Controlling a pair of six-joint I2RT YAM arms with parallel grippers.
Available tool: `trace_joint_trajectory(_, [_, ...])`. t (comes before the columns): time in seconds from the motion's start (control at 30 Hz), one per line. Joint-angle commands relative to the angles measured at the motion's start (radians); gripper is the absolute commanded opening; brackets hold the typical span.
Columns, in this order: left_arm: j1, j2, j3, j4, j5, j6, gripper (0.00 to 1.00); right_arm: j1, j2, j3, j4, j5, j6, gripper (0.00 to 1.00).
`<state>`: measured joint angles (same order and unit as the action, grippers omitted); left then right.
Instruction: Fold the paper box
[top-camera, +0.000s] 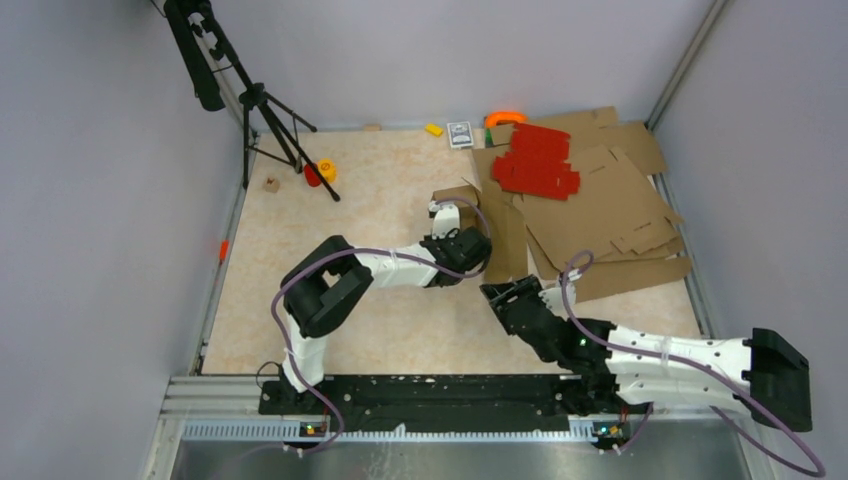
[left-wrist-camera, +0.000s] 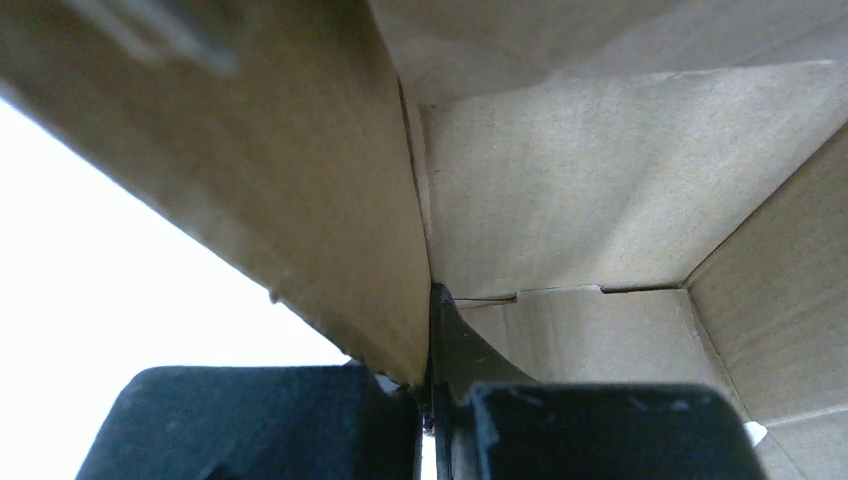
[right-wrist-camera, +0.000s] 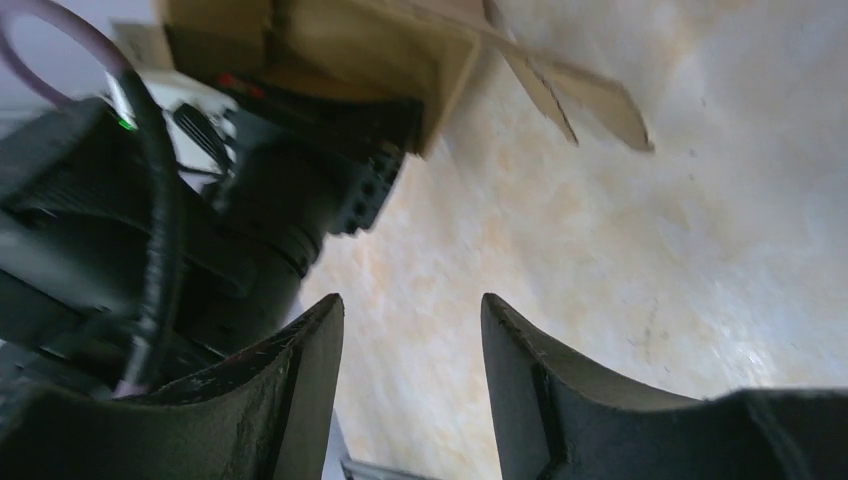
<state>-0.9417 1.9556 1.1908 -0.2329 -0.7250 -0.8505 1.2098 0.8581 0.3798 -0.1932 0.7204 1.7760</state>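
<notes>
The paper box (top-camera: 500, 225), plain brown cardboard with creased panels, lies partly raised in the middle of the table. My left gripper (top-camera: 446, 214) is shut on one of its upright walls at the box's left end. In the left wrist view that wall (left-wrist-camera: 330, 200) is pinched between the two black fingers (left-wrist-camera: 560, 420), and the box's inner panels (left-wrist-camera: 620, 190) fill the picture. My right gripper (top-camera: 500, 295) hovers just in front of the box, near its right side. Its jaws stand open over bare table (right-wrist-camera: 412, 312) with nothing between them; the box (right-wrist-camera: 340, 45) shows further off.
Red cardboard sheets (top-camera: 535, 160) lie on a pile of larger flat brown sheets (top-camera: 610, 215) at the back right. A black tripod (top-camera: 265, 110) stands at the back left beside a yellow-and-red object (top-camera: 322, 172). Small items (top-camera: 460, 133) sit along the back wall.
</notes>
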Motion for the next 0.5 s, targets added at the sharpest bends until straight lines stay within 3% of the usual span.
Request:
trace_joint_trajectory(0.0, [-0.006,0.034,0.023,-0.097,0.007,-0.077,0.00,0.003,0.041,0.002,0.119,0.209,0.056,0.52])
trace_joint_trajectory(0.07, [-0.009,0.041,0.031,-0.100,0.008,-0.076,0.00,-0.030,0.082,0.024,0.108,0.183,0.085,0.52])
trace_joint_trajectory(0.23, [-0.013,0.053,0.054,-0.131,-0.028,-0.089,0.00,-0.157,0.153,-0.037,0.273,0.015,0.083,0.51])
trace_joint_trajectory(0.47, [-0.015,0.064,0.066,-0.135,-0.032,-0.084,0.00,-0.242,0.263,-0.013,0.345,-0.101,0.095,0.49])
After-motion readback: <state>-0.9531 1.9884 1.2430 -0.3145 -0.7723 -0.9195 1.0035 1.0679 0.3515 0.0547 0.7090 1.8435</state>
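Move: The lid panel's near end, with its rounded tab, lies about 6 cm ahead of the right gripper and 2 cm to its right, roughly level with it. The open box stands some 16 cm ahead and 6 cm left, its middle 5 cm lower; the cardboard stack is centred about 18 cm ahead, 21 cm right, 11 cm down. From the left gripper that panel end lies about 8 cm back, 9 cm right and 7 cm above. Slip the half-open right gripper about 6 cm forward, easing a little right and finally sinking some 2 cm, so the fingertips go in beneath the near end of the lid panel; swing the wrist about 13 degrees clockwise on the way and leave the fingers as they are. Hold the left gripper shut and in place against the box wall. ##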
